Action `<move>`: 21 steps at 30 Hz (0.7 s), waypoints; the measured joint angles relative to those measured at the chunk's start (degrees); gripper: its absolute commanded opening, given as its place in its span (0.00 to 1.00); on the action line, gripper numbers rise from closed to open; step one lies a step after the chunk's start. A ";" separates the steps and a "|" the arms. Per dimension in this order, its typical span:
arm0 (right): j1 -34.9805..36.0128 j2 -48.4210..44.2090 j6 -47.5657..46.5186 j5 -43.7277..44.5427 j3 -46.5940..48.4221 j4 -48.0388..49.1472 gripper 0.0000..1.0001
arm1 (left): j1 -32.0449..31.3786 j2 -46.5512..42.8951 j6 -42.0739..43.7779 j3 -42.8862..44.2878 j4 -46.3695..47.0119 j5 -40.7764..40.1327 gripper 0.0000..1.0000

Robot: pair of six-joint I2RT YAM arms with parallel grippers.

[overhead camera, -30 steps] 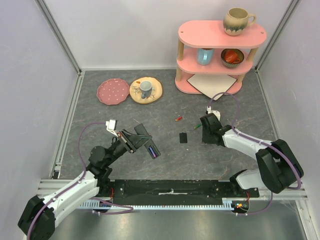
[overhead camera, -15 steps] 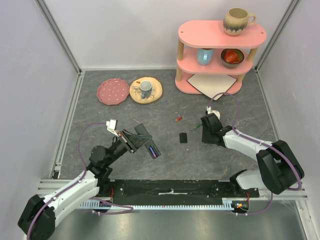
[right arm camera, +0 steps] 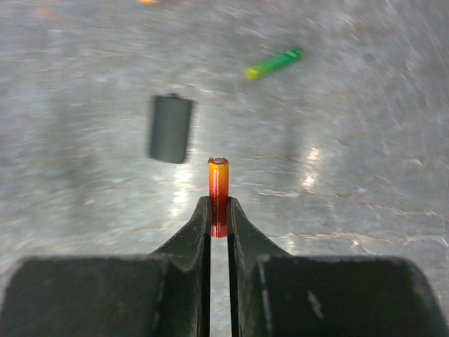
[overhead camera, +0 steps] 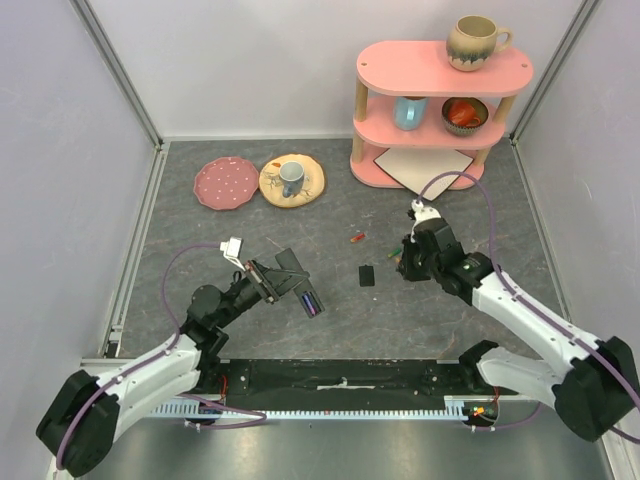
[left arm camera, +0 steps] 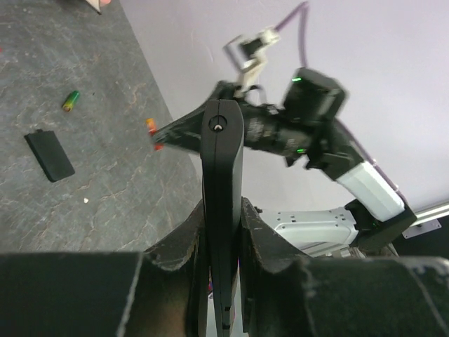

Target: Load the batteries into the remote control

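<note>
My left gripper (overhead camera: 278,280) (left arm camera: 222,214) is shut on the black remote control (overhead camera: 298,285) and holds it above the table. The remote stands edge-on in the left wrist view (left arm camera: 222,161). A blue battery (overhead camera: 312,303) sits in its open bay. My right gripper (overhead camera: 404,264) (right arm camera: 218,212) is shut on an orange-red battery (right arm camera: 218,186), held above the table right of the remote. That battery also shows in the left wrist view (left arm camera: 152,133). A green battery (right arm camera: 273,63) (left arm camera: 70,100) and a red battery (overhead camera: 356,238) lie on the table.
A small black battery cover (overhead camera: 367,275) (right arm camera: 170,128) (left arm camera: 49,156) lies on the table between the grippers. A pink shelf (overhead camera: 440,70) with mugs and a bowl stands at the back right. Two plates (overhead camera: 226,183), one bearing a mug (overhead camera: 291,177), lie at the back left.
My right gripper has lifted off the table with the orange-red battery and its arm has straightened. My left gripper has kept the remote almost in place.
</note>
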 measured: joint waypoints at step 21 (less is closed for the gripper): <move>26.29 10.78 -3.52 -7.80 30.60 -21.33 0.00 | -0.02 9.18 -4.35 0.00 3.45 -3.69 0.02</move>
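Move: The right hand holds the orange battery about 8 cm above the table. From it, the remote's open battery compartment lies about 22 cm to the left, 12 cm back and 10 cm higher. The black cover on the table is 8 cm left and 2 cm ahead of this hand; the green battery is 8 cm ahead and 1 cm left, both about 8 cm below. From the left hand, which grips the remote, the orange battery is some 26 cm right, 6 cm ahead and 10 cm lower. Leftward, back and upward in a quick arc, the right hand carries the orange battery past the black cover's near side towards the remote, about 14 cm left, rising nearly 14 cm before sinking again by 3 or 4. It swings some 35 degrees counter-clockwise and keeps its pinch. The left hand, still gripping the remote, sinks and eases forward a couple of centimetres, tilting slightly. ##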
